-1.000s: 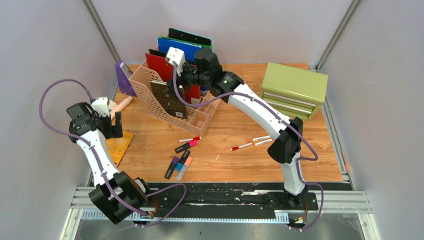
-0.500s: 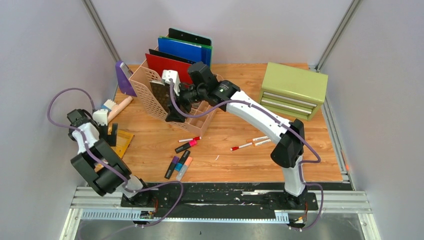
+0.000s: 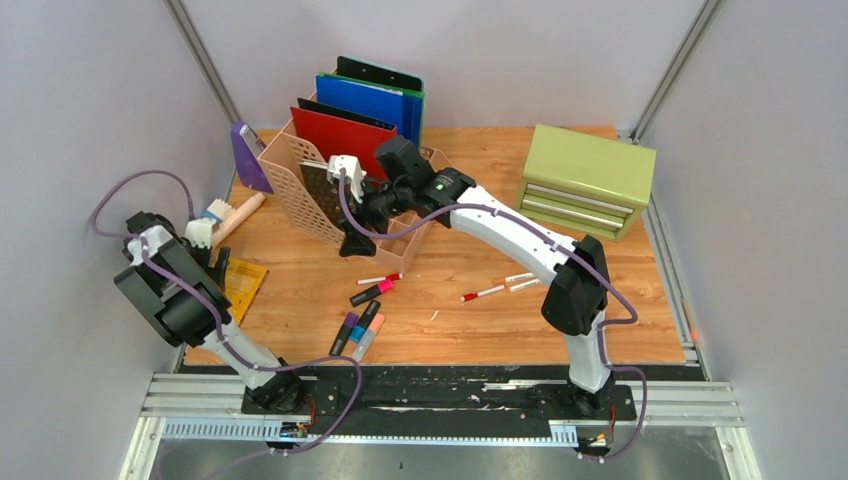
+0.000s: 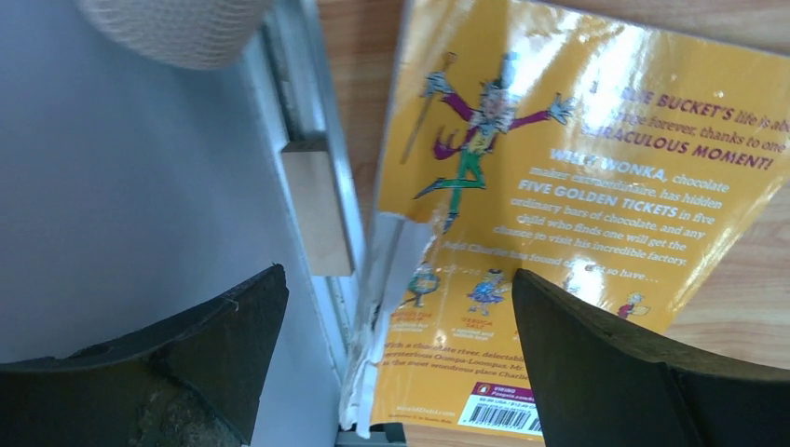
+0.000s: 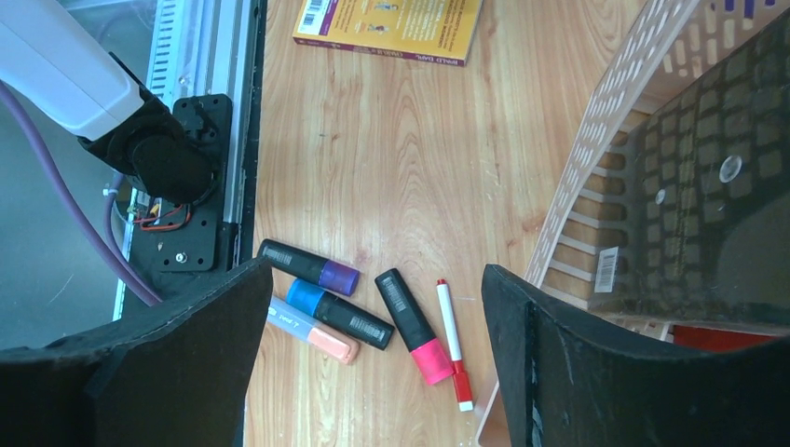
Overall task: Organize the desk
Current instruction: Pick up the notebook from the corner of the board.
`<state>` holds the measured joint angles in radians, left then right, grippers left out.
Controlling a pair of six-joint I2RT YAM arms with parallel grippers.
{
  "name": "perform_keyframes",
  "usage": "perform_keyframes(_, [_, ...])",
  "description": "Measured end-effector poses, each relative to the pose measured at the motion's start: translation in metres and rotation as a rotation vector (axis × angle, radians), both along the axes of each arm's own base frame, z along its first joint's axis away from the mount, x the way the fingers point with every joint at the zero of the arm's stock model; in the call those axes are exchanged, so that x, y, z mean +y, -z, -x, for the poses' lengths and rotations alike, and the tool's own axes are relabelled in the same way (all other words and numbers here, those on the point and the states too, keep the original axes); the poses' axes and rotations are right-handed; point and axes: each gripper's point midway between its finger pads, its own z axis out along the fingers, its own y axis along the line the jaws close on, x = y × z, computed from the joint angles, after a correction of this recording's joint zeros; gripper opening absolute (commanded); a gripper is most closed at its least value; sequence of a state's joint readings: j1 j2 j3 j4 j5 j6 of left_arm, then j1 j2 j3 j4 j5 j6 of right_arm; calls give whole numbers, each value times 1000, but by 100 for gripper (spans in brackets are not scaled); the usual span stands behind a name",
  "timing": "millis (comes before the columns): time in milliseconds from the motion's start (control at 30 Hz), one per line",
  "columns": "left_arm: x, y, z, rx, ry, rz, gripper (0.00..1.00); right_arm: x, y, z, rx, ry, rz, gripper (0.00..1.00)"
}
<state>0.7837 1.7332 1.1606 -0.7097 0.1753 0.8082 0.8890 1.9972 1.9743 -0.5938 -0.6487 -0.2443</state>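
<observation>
The desk [image 3: 450, 320] is light wood with a black rail along its front. A yellow paperback [image 4: 578, 186] lies back cover up at the desk's left edge [image 3: 243, 285]. My left gripper [image 4: 396, 279] hangs open just over the book's torn spine, one finger over the wall side and one over the cover. My right gripper [image 5: 374, 275] is open and empty above the desk, beside the front corner of the pink file organizer [image 3: 335, 205]. Below it lie three highlighters [image 5: 317, 298], a pink-capped highlighter [image 5: 415, 326] and a red pen [image 5: 454, 345].
Red, blue and black folders stand in the organizer, with a dark patterned notebook [image 5: 708, 168] in its front slot. Three more pens [image 3: 500, 287] lie mid-desk. A green drawer cabinet [image 3: 585, 180] stands back right. A peach roll [image 3: 240, 212] and a purple item [image 3: 250, 157] sit back left.
My left arm folded back and lowered its gripper onto the book's left edge. My right gripper dropped from above the organizer to its front corner, facing down at the markers.
</observation>
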Motion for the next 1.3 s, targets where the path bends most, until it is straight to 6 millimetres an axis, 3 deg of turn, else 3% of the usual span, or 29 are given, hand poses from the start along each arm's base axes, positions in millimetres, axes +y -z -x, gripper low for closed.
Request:
perform_keyframes(100, [-11, 13, 5, 37, 45, 60, 95, -1, 6, 1, 9, 0, 11, 84])
perform_keyframes(400, [-28, 16, 8, 35, 116, 138, 84, -3, 14, 2, 21, 0, 26, 84])
perform_keyframes(767, [-71, 20, 20, 24, 138, 315, 59, -4, 21, 5, 43, 0, 37, 83])
perform_keyframes(900, [-79, 21, 22, 14, 121, 337, 42, -5, 25, 6, 56, 0, 44, 83])
perform_keyframes(1100, [-82, 18, 19, -9, 85, 358, 2, -6, 32, 9, 79, -1, 57, 83])
perform_keyframes(1300, [-90, 15, 16, -29, 64, 400, 0, -7, 36, 10, 88, 1, 63, 83])
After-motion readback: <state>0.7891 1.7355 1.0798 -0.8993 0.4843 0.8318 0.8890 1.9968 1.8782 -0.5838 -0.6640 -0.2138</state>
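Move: The notebook, the yellow one at the board's left edge, has its middle about 7 cm right of the left hand and 2 cm back, some 3 cm below; the open fingers already straddle its left edge. From that hand the wooden roller lies about 16 cm ahead and 8 cm right, the blue-and-white brush some 19 cm ahead and 3 cm right. From the right hand, the notebook is about 35 cm left, 4 cm back and 23 cm below. Rightwards and slightly back, after a first dip of just over a centimetre, the left hand travels about 9 cm in from the board's left edge, fingertips swinging some 20 degrees to the right. Its fingers shut almost fully on the way, pinching the thin cover edge on the notebook's left side. The right hand, open and empty, sinks about 3.5 cm beside the rack. ##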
